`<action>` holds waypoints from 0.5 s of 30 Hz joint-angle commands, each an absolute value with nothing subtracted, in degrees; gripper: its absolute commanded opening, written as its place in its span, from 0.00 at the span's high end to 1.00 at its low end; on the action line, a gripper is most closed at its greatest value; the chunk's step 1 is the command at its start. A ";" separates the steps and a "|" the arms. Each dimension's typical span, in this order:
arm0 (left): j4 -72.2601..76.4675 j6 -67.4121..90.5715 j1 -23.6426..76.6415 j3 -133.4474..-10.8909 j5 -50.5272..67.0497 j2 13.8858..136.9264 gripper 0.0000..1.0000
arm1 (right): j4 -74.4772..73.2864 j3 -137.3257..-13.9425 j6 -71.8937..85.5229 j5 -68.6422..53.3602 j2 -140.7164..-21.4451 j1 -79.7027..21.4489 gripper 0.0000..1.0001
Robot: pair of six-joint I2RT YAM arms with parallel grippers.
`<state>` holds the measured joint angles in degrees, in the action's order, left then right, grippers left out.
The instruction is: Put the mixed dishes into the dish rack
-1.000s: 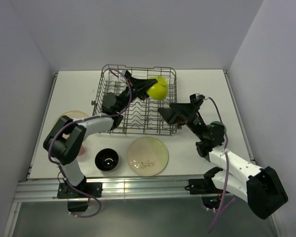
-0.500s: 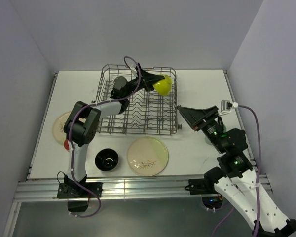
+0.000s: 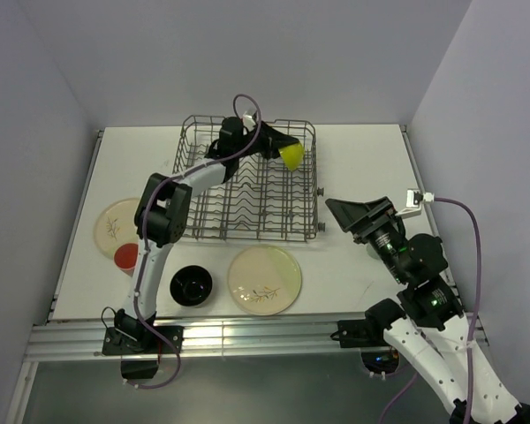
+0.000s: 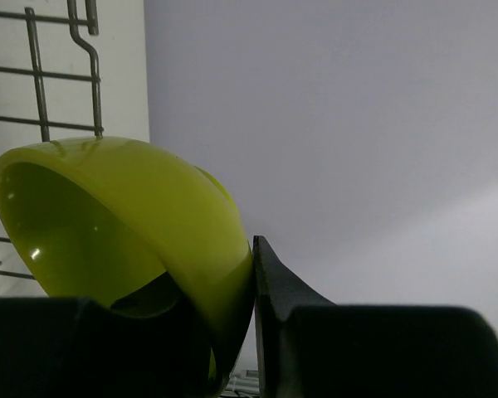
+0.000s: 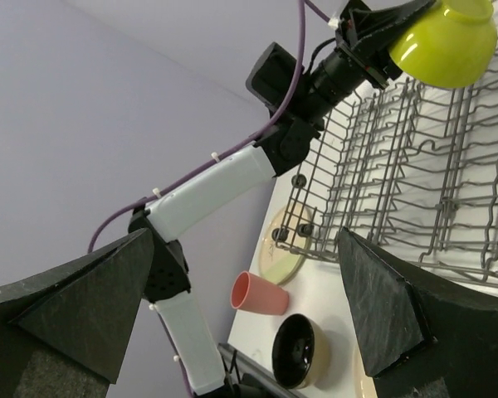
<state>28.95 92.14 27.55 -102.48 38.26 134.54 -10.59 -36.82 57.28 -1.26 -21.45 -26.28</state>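
My left gripper (image 3: 278, 146) is shut on the rim of the lime-green bowl (image 3: 291, 155), holding it tilted above the far right corner of the dish rack (image 3: 247, 190). In the left wrist view one finger sits inside the bowl (image 4: 124, 215) and the other finger (image 4: 278, 290) presses its outer wall. My right gripper (image 3: 358, 215) hangs open and empty to the right of the rack. On the table lie the leaf-sprig plate (image 3: 265, 278), the black bowl (image 3: 192, 284), the coral-pink cup (image 3: 126, 257) standing upright and the smaller cream plate (image 3: 115, 221).
The right wrist view looks across at the rack (image 5: 415, 166), the lime bowl (image 5: 444, 41), the pink cup (image 5: 261, 293) and the black bowl (image 5: 297, 348) past its own wide-apart fingers (image 5: 382, 307). Walls enclose the white table (image 3: 362, 159) on three sides.
My left arm has carried the green bowl toward the rack's far right corner. The right arm has drawn back to the right, away from the rack, still open.
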 commanded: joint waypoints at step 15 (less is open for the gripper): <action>13.10 83.06 26.19 -124.10 39.47 146.51 1.00 | -12.74 -41.57 53.17 3.60 -18.98 -25.93 0.00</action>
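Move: My left hand still holds the lime bowl above the dish rack. The rack's right rear section, where the bowl is headed, lies about 4 cm ahead, 2 cm to the right and some 13 cm below that hand. The rear rim is roughly 10 cm ahead, straight out and 9 cm down; the right rim is about 6 cm to the right, 2 cm back and 9 cm down. From my right hand, that section is some 31 cm ahead, 11 cm to the left and 25 cm below. I keep my grip on the lime bowl and carry it with my left hand down and forward into the rack's right rear area, about 6 cm lower and 4 cm farther out. The reach forward comes first, then the descent quickens as the forward travel dies away, with the right-pointing fingertips dipping a little under 10 degrees. My empty right hand, wide open, eases about 2 cm right and up. ##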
